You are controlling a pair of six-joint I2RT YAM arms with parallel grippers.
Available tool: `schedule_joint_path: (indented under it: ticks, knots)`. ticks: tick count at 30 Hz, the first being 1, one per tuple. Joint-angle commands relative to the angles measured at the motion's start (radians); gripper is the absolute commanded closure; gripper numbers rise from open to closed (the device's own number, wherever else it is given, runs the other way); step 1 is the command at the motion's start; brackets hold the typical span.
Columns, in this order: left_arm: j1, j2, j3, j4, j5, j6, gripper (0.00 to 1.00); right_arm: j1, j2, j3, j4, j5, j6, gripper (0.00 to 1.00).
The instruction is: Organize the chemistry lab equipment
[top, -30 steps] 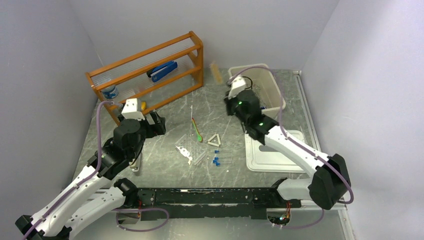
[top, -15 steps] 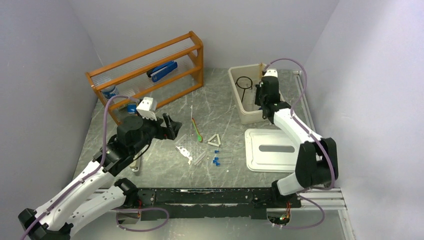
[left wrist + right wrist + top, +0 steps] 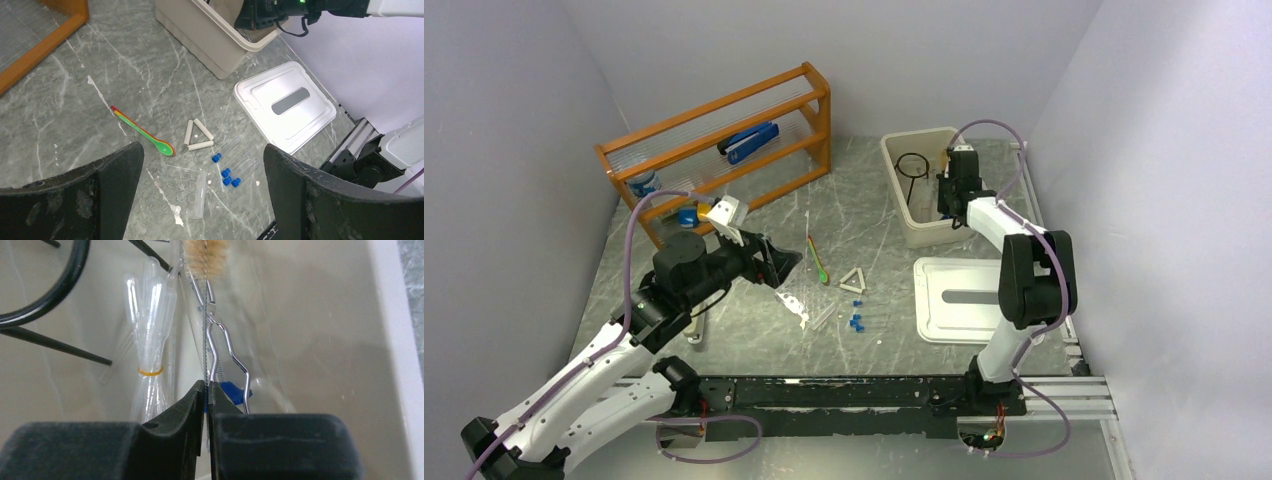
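Observation:
In the right wrist view my right gripper (image 3: 207, 386) is down inside the beige bin (image 3: 894, 160), shut on the thin twisted wire stem of a bristle brush (image 3: 205, 255). A black wire ring stand (image 3: 45, 295) and a banded bundle of clear pipettes (image 3: 150, 340) lie in the bin beside it. My left gripper (image 3: 202, 150) hangs open above the table with nothing between its fingers. Below it lie the clear plastic tube rack (image 3: 175, 190), the blue-capped tubes (image 3: 230, 170) and the white triangle (image 3: 199, 136).
Coloured spoons (image 3: 817, 262) lie left of the triangle. The white bin lid (image 3: 964, 300) lies flat in front of the bin. A wooden shelf (image 3: 724, 130) at the back left holds a blue stapler (image 3: 749, 142). Grey walls close in the table.
My right arm swung from the bin's left side to its right side and lowered the gripper into it. My left gripper moved right, toward the rack and tubes, staying open.

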Motion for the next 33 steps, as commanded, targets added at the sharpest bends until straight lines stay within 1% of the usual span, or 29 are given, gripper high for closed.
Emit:
schedule_joint_path:
  ticks: [1,4,6,8,13,17,20,24,28,33]
  knots:
    - [0.006,-0.011,-0.007,0.047,0.047,0.012,0.07,-0.007,0.035,0.042,0.025,0.027,-0.047,0.86]
    - [0.006,-0.014,-0.007,0.038,0.026,0.008,0.07,-0.007,0.04,0.055,0.019,0.085,-0.076,0.76]
    - [0.005,-0.017,-0.015,0.035,0.005,-0.002,0.07,-0.007,0.022,0.054,0.016,0.122,-0.066,0.65]
    - [0.005,-0.014,-0.012,0.031,0.003,0.0,0.06,-0.006,-0.021,0.049,-0.002,0.139,-0.058,0.57]
    - [0.005,0.004,0.001,0.03,0.021,0.005,0.07,0.002,-0.181,0.029,-0.042,0.076,0.038,0.52]
    - [0.006,0.008,0.006,0.014,-0.013,0.01,0.07,0.053,-0.3,0.037,-0.112,0.058,0.12,0.51]
    - [0.005,0.008,0.006,0.01,-0.036,0.003,0.07,0.131,-0.35,0.061,-0.17,0.073,0.165,0.47]
    - [0.005,-0.001,-0.006,0.011,-0.071,-0.02,0.08,0.278,-0.369,0.092,-0.25,0.073,0.235,0.45]
    - [0.006,-0.019,0.004,-0.034,-0.185,-0.026,0.07,0.466,-0.366,0.036,-0.213,0.088,0.314,0.44]
    - [0.005,-0.027,0.035,-0.109,-0.284,-0.041,0.07,0.668,-0.26,0.009,-0.142,0.086,0.375,0.43]
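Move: The right hand holds the brush by its wire handle low in the box, the box floor about 5 cm below. The pipette bundle lies some 3 cm ahead and 4 cm to its left, the ring stand about 8 cm ahead and 5 cm left. The green spoon lies roughly 30 cm left and 12 cm back. From the left hand that patch of box floor is some 24 cm ahead, 36 cm right, 23 cm down. Right hand releases the brush, rises about 15 cm, then swings 20 cm left and back towards the spoon. ##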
